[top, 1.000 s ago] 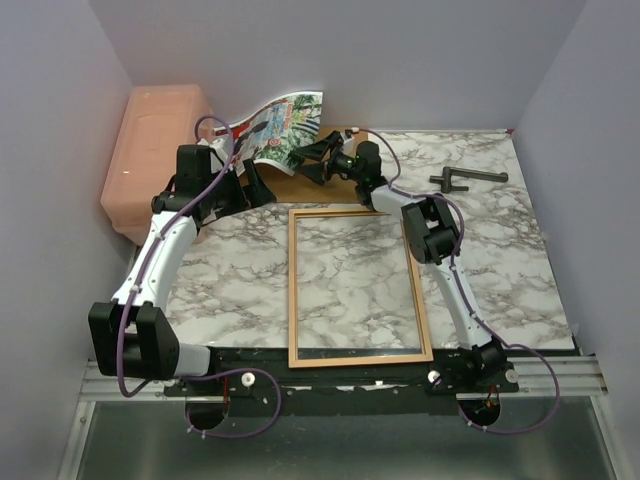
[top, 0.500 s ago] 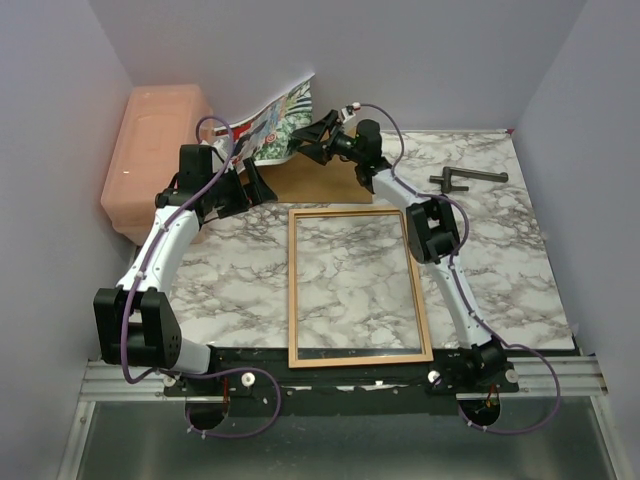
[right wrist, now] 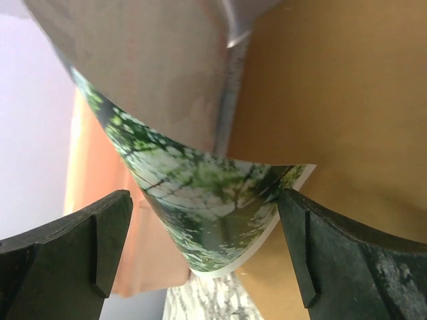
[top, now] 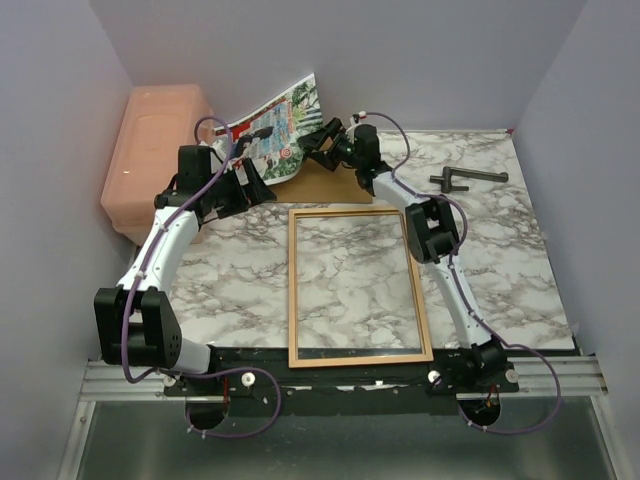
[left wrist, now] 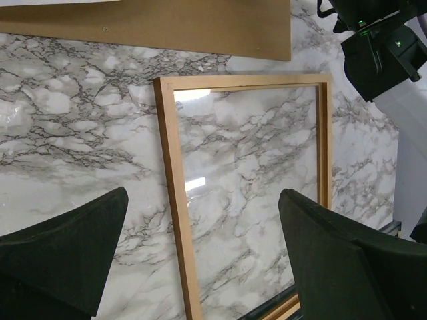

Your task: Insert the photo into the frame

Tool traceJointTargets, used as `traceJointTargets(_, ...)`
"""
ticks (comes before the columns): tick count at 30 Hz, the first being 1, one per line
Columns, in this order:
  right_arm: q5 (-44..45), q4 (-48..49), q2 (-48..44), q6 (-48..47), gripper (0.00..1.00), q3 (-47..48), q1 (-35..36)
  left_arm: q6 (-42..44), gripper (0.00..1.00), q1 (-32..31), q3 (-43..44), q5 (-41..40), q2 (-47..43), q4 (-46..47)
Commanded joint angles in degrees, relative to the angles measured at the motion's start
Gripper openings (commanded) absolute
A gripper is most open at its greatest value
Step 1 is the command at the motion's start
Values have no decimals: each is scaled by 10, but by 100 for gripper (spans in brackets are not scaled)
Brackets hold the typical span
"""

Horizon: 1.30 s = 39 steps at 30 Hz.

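The photo [top: 272,125] is curled and stands up against the back wall, over the brown backing board [top: 325,183]. The frame [top: 292,290] lies flat on the marble table, with only marble showing inside it. My right gripper [top: 323,141] is open at the photo's right edge. In the right wrist view the photo's green foliage corner [right wrist: 207,200] hangs between the wide-apart fingers [right wrist: 205,195]. My left gripper [top: 250,182] is open and empty below the photo's left end. Its wrist view [left wrist: 203,193] looks down on the frame [left wrist: 171,180] and the board [left wrist: 167,27].
A pink plastic bin [top: 155,150] stands at the back left against the wall. A dark metal tool [top: 468,178] lies at the back right. Walls close in on three sides.
The right gripper moved back along the photo's edge. The photo curled more and shifted left, standing steeper against the wall. The left arm barely moved.
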Motion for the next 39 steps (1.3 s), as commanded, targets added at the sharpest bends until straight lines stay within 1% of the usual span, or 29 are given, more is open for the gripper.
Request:
traceJointTargets(1, 88, -41, -33, -34, 100, -29, 0, 7, 99, 7, -14, 7, -12, 8)
traceJointTargets(6, 61, -54, 46, 40, 98, 91, 1, 8, 98, 9, -21, 7, -14, 9)
traceJointTargets(7, 53, -47, 56, 57, 96, 98, 3, 8, 99, 10, -22, 7, -15, 10)
traceJointTargets(9, 50, -20, 56, 77, 94, 80, 8, 9, 98, 11, -25, 8, -16, 10)
traceJointTargets(13, 47, -11, 55, 74, 89, 65, 26, 9, 99, 13, -33, 9, -19, 12)
traceJointTargets(18, 29, 7, 54, 90, 68, 57, 35, 16, 98, 14, -40, 6, -23, 7)
traceJointTargets(20, 19, 21, 37, 95, 62, 32, 35, 17, 99, 15, -44, 6, -27, 8)
traceJointTargets(25, -3, 42, -46, 74, 58, -66, 35, 18, 99, 16, -53, 9, -35, 5)
traceJointTargets(32, -19, 63, -169, 51, 47, -204, 34, 17, 99, 16, -68, 14, -63, 0)
traceJointTargets(37, -37, 67, -237, 54, 45, -283, 34, 16, 99, 16, -80, 20, -90, -11)
traceJointTargets(39, -46, 67, -274, 57, 45, -329, 34, 13, 99, 16, -86, 22, -103, -14)
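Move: The photo arches up from the board, its middle about 10 cm to the right hand's left and 2 cm ahead, slightly higher, with its free right end curling between the open fingers. The board's middle lies 8 cm left, 3 cm back and some 10 cm below; the empty frame's is roughly 32 cm back, 10 cm right and as low. From the left hand the photo is some 12 cm ahead, 5 cm right and 5 cm lower. The photo's free right end is gathered by the right hand: after a small bob down and up about 2 cm forward, it slides some 4 cm left, its fingers closing from wide open to about half. It then draws back over the board, dipping before it climbs, ending about 8 cm back and 6 cm higher, the photo's edge between the fingers. The left hand, open and empty, sinks 2 cm and backs off about 3 cm. ##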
